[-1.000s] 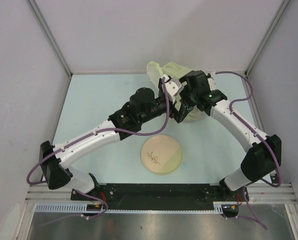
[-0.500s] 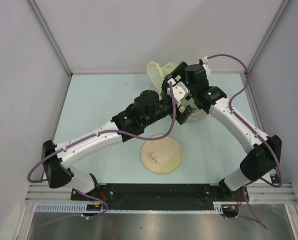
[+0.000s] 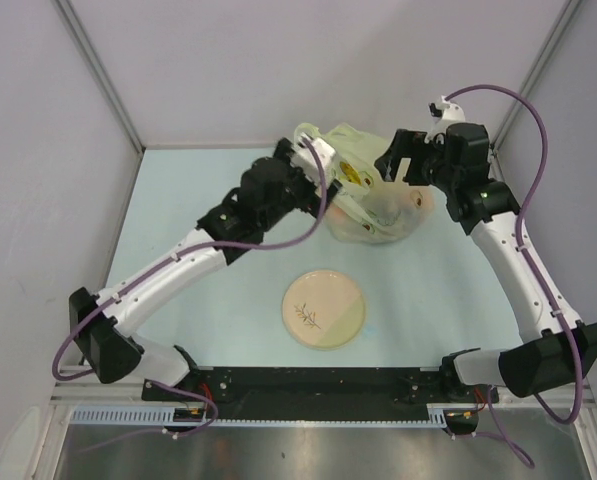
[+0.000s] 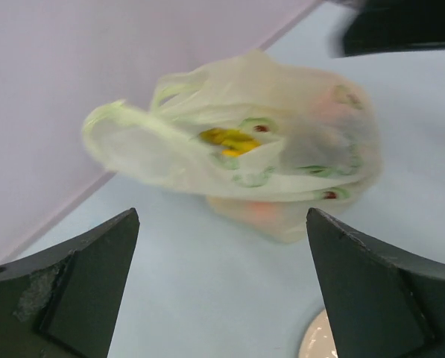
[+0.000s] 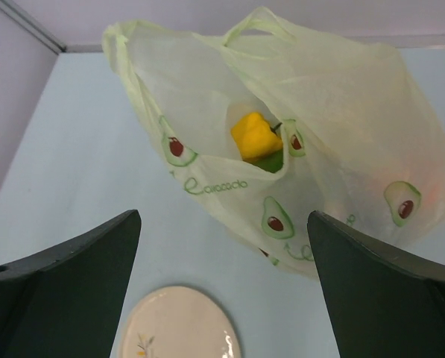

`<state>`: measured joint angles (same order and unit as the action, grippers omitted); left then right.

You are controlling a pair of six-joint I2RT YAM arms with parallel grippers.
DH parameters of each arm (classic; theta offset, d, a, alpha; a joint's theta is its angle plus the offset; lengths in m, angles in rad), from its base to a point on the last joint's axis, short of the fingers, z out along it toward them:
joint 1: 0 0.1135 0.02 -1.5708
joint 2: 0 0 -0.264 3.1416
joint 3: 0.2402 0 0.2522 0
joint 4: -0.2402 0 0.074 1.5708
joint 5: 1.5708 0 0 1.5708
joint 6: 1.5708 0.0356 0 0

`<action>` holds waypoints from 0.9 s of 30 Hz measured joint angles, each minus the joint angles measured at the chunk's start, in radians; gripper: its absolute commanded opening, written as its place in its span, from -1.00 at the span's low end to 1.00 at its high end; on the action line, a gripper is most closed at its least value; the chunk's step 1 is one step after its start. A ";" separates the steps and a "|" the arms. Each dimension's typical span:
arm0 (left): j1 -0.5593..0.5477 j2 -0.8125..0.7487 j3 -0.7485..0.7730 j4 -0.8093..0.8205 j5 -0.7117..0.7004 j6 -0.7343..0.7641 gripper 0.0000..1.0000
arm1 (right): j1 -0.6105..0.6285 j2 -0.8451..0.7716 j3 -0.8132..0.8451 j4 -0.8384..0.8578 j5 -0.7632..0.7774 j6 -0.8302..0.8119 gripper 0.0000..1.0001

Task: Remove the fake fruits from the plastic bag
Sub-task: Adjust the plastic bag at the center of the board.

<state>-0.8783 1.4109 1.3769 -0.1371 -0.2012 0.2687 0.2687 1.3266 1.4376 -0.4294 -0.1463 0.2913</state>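
The plastic bag (image 3: pixel 370 200) lies at the back of the table, pale yellow-green with avocado prints, its mouth loosely open. A yellow lumpy fruit (image 5: pixel 253 136) and something green show in the opening; the yellow also shows in the left wrist view (image 4: pixel 228 139). An orange shape (image 3: pixel 416 200) shows through the bag's right side. The other fake fruits are hidden inside. My left gripper (image 3: pixel 328 172) is open and empty just left of the bag (image 4: pixel 244 160). My right gripper (image 3: pixel 390 166) is open and empty above the bag's (image 5: pixel 319 127) right part, touching nothing.
A round cream plate (image 3: pixel 324 308) with a sprig design lies in front of the bag, near the table's middle; it also shows at the bottom of the right wrist view (image 5: pixel 181 324). White walls close in the back and both sides.
Both arms have drawn apart from over the bag: the left gripper moved left and back, the right arm swung up and to the right. The bag now lies mostly uncovered.
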 measured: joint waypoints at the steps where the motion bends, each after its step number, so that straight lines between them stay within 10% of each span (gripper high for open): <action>1: 0.051 0.000 0.007 -0.022 0.010 -0.039 0.99 | -0.005 -0.002 -0.005 -0.013 -0.003 -0.026 0.99; 10: 0.464 0.196 0.369 -0.211 0.040 -0.445 1.00 | -0.059 0.028 -0.013 -0.139 0.029 -0.136 0.99; 27: 0.467 0.530 0.512 -0.129 0.689 -0.666 0.60 | -0.092 -0.066 -0.151 -0.163 0.061 -0.248 0.99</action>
<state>-0.4110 1.9408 1.8885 -0.2657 0.4873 -0.3973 0.1772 1.2610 1.2869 -0.5926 -0.0849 0.0437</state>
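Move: From my left hand the middle of the plastic bag lies about 18 cm ahead, 17 cm to the right and 26 cm below; its raised left handle is some 28 cm ahead, 3 cm right and 16 cm below, and the yellow pepper inside some 25 cm ahead, 12 cm right. The plate lies about 15 cm back, 3 cm right. From my right hand the bag's middle is some 12 cm ahead, 3 cm left and 26 cm below. I swing my left hand forward and out to the left, then curl it back right and down towards the bag's left handle, about 15 cm farther out overall, rolling the wrist some 45 degrees and starting to narrow the wide-open fingers late. My open right hand sinks about 11 cm and shifts right beside the bag, dipping its fingers, then rises some 3 cm. ##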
